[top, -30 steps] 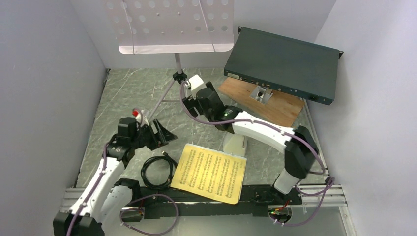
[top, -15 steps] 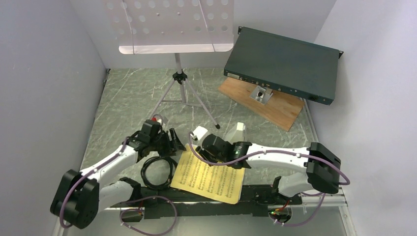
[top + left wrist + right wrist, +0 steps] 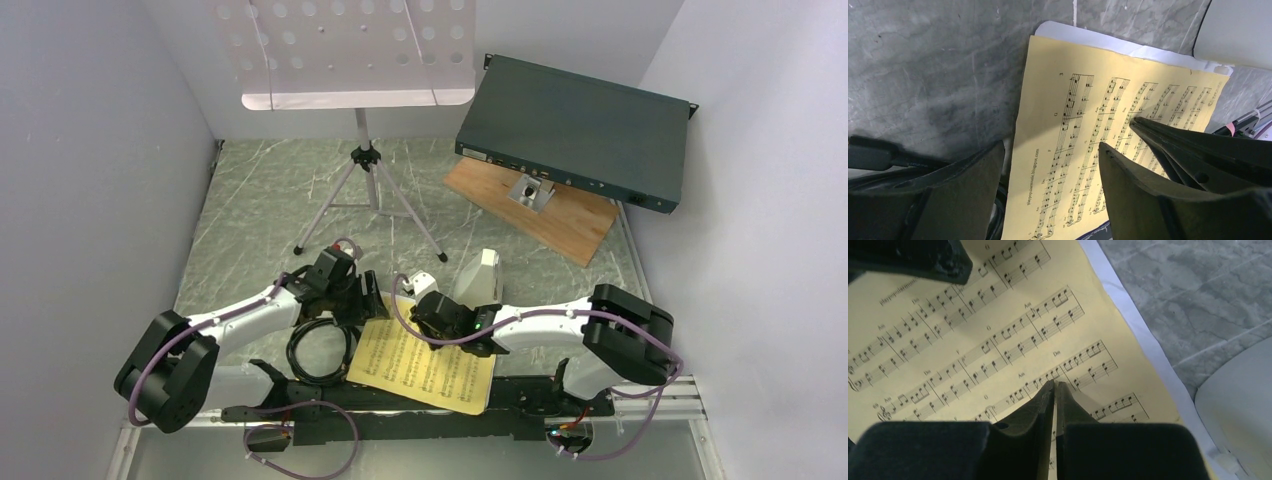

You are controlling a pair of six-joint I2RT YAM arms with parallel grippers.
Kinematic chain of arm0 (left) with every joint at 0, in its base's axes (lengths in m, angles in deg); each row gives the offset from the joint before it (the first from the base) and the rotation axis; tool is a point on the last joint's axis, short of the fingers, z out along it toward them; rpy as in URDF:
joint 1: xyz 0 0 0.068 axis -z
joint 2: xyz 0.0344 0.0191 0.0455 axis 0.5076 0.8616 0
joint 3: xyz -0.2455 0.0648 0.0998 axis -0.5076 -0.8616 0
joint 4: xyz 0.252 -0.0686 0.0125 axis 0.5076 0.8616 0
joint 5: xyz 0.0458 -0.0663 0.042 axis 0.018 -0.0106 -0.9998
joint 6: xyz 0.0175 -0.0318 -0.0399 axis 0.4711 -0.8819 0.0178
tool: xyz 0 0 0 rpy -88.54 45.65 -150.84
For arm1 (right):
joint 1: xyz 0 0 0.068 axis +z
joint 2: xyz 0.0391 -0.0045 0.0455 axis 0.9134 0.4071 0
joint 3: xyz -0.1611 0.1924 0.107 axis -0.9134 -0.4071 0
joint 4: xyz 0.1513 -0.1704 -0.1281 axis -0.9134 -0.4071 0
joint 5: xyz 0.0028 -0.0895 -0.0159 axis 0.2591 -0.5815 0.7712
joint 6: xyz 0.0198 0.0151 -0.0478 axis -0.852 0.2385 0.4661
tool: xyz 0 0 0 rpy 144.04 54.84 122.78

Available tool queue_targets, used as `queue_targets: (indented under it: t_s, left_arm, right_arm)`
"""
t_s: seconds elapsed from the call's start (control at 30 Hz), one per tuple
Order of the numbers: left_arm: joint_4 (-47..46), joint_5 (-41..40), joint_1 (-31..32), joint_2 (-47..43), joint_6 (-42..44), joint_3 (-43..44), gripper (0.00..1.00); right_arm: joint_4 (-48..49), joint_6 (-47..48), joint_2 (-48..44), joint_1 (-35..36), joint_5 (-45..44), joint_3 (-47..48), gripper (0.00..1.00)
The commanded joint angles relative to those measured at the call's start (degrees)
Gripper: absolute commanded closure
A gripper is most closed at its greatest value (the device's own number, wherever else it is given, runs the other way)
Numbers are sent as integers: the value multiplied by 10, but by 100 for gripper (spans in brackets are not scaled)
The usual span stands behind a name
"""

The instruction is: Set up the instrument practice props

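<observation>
The yellow sheet-music page [image 3: 425, 365] lies flat near the front edge, on top of a white page [image 3: 1088, 40]. My right gripper [image 3: 1054, 384] is shut, its tips pressed down on the yellow sheet [image 3: 998, 340] with nothing between them. My left gripper [image 3: 1052, 150] is open and straddles the sheet's left edge [image 3: 1048, 165]. The white metronome [image 3: 480, 275] stands just behind the pages. At the back stands the grey perforated music stand [image 3: 350, 50] on its silver tripod [image 3: 365, 195], with nothing on its shelf.
A coiled black cable [image 3: 320, 350] lies just left of the sheet, under my left gripper [image 3: 368, 305]. A dark-green flat box [image 3: 575, 130] rests tilted on a wooden board [image 3: 560, 215] at the back right. Grey walls close in both sides.
My right arm swung from beside the tripod down onto the sheet and its jaws closed. My left arm moved right, to the sheet's left edge, staying open.
</observation>
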Motion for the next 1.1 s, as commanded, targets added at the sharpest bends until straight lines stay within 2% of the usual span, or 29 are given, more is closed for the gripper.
queue_targets:
  t_s: [0.0, 0.17, 0.33, 0.47, 0.57, 0.67, 0.77, 0.97, 1.07]
  left_arm:
    - [2, 11, 8, -16, -7, 6, 27]
    - [19, 9, 21, -76, -30, 16, 33]
    - [-31, 52, 23, -118, -71, -5, 36]
    - [-36, 64, 24, -124, -75, 0, 38]
    - [-7, 31, 25, -122, -58, 5, 39]
    - [13, 13, 26, -100, -37, 11, 39]
    - [-12, 28, 25, -68, -30, 1, 39]
    - [-39, 26, 28, -49, -15, -5, 57]
    - [1, 2, 28, -72, 31, 23, 78]
  right_arm:
    - [35, -35, 22, 1, -8, -18, 92]
    - [35, -35, 23, 1, -4, -18, 93]
    - [33, -37, 19, 1, -4, -14, 93]
    - [39, -37, 15, 1, -2, -15, 93]
    - [42, -38, 16, 0, 2, -17, 94]
    - [46, -38, 14, 1, 5, -16, 95]
    - [51, -40, 9, 1, 6, -17, 95]
    - [50, -41, -4, 1, 7, -18, 96]
    - [28, -36, -25, 1, -2, -10, 96]
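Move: The sheet music lies under both hands. Its middle is about 13 cm right of the left hand, 7 cm back and 2 cm below, and its left edge passes between the open fingers. From that hand the cable coil is some 10 cm left and 7 back, the white metronome about 24 cm right and 7 ahead. From the right hand, already down on the page, the sheet's middle is roughly 4 cm back and 1 cm right, nearly level. The right fingertips keep resting on the yellow page, shifting only about 1 cm left, while the left hand works its left edge. The left hand rises some 6 cm, drifting about 2.5 cm right and tilting, then comes back down about 4 cm towards the sheet, its fingers closing from wide to about a third open around the raised yellow edge. ##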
